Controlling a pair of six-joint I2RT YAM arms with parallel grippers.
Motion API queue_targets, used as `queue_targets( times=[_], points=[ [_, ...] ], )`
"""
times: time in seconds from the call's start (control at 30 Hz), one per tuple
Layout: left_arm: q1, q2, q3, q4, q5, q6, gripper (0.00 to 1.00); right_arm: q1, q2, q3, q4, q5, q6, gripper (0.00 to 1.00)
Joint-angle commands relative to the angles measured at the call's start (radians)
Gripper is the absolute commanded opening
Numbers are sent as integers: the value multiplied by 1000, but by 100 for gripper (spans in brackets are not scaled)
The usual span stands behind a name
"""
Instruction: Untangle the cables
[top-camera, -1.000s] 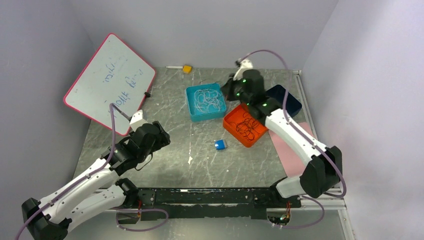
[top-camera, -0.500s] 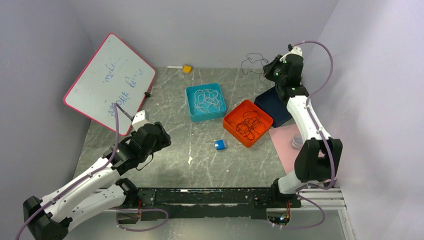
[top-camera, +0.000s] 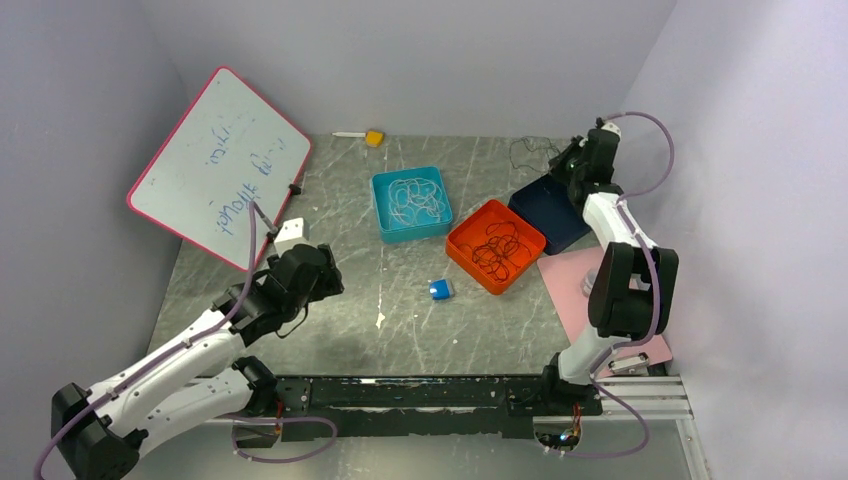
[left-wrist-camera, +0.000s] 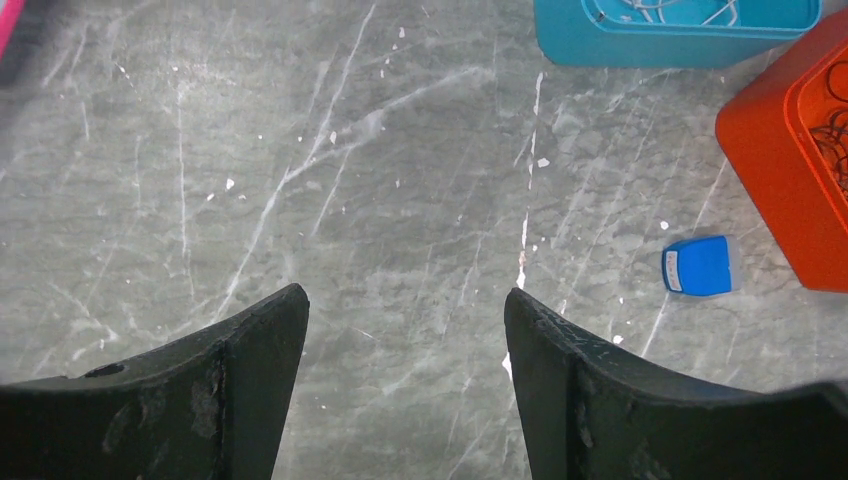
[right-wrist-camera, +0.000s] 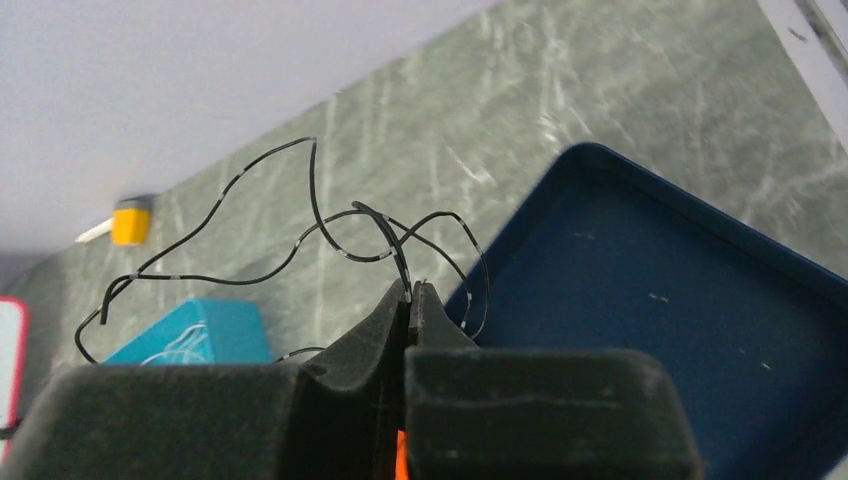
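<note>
A tangle of black cables (top-camera: 497, 247) lies in the orange tray (top-camera: 463, 243). Whitish cables (top-camera: 415, 198) lie coiled in the teal tray (top-camera: 381, 211). My right gripper (top-camera: 570, 162) is at the back right, by the far corner of the navy tray (top-camera: 553, 212), and is shut on one black cable (right-wrist-camera: 330, 235). That cable's loops hang out ahead of the closed fingertips (right-wrist-camera: 411, 290) and toward the back wall (top-camera: 525, 150). My left gripper (left-wrist-camera: 405, 310) stands open over bare table at the front left (top-camera: 318, 272), with nothing between its fingers.
A whiteboard (top-camera: 220, 165) leans at the back left. A small blue block (top-camera: 440, 289) lies mid-table, near the orange tray's front corner (left-wrist-camera: 775, 170). A yellow block (top-camera: 374, 138) sits at the back wall. A pink mat (top-camera: 575, 300) lies at the right.
The right arm has swung from over the orange tray down and back to the right, pulling one black cable out with it. The left arm has barely shifted.
</note>
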Motion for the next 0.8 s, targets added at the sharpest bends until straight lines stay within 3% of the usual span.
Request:
queue_targets(
  times=[0.0, 0.77],
  points=[
    [-3, 2, 46, 16, -40, 73, 76, -37, 36, -43, 41, 23, -5, 0],
    [-3, -49, 36, -30, -65, 64, 76, -63, 95, -96, -132, 370, -80, 0]
  ],
)
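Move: The right hand, already pinching the dark cable, has the navy bin about 7 cm to its right, 4 cm back and some 17 cm below. The orange bin sits roughly 12 cm back and 6 cm to the hand's left, the teal bin about 25 cm left and 3 cm back, both also 17 cm down. From the left hand, the navy bin is roughly 21 cm ahead, 48 cm right and 11 cm below. Down and to the right, with a smaller draw back, the right hand travels about 13 cm in all to bring the dark cable over the navy bin. Its fingers stay shut on the cable, while the wrist tips some 15 degrees further down and swings about as much clockwise. ##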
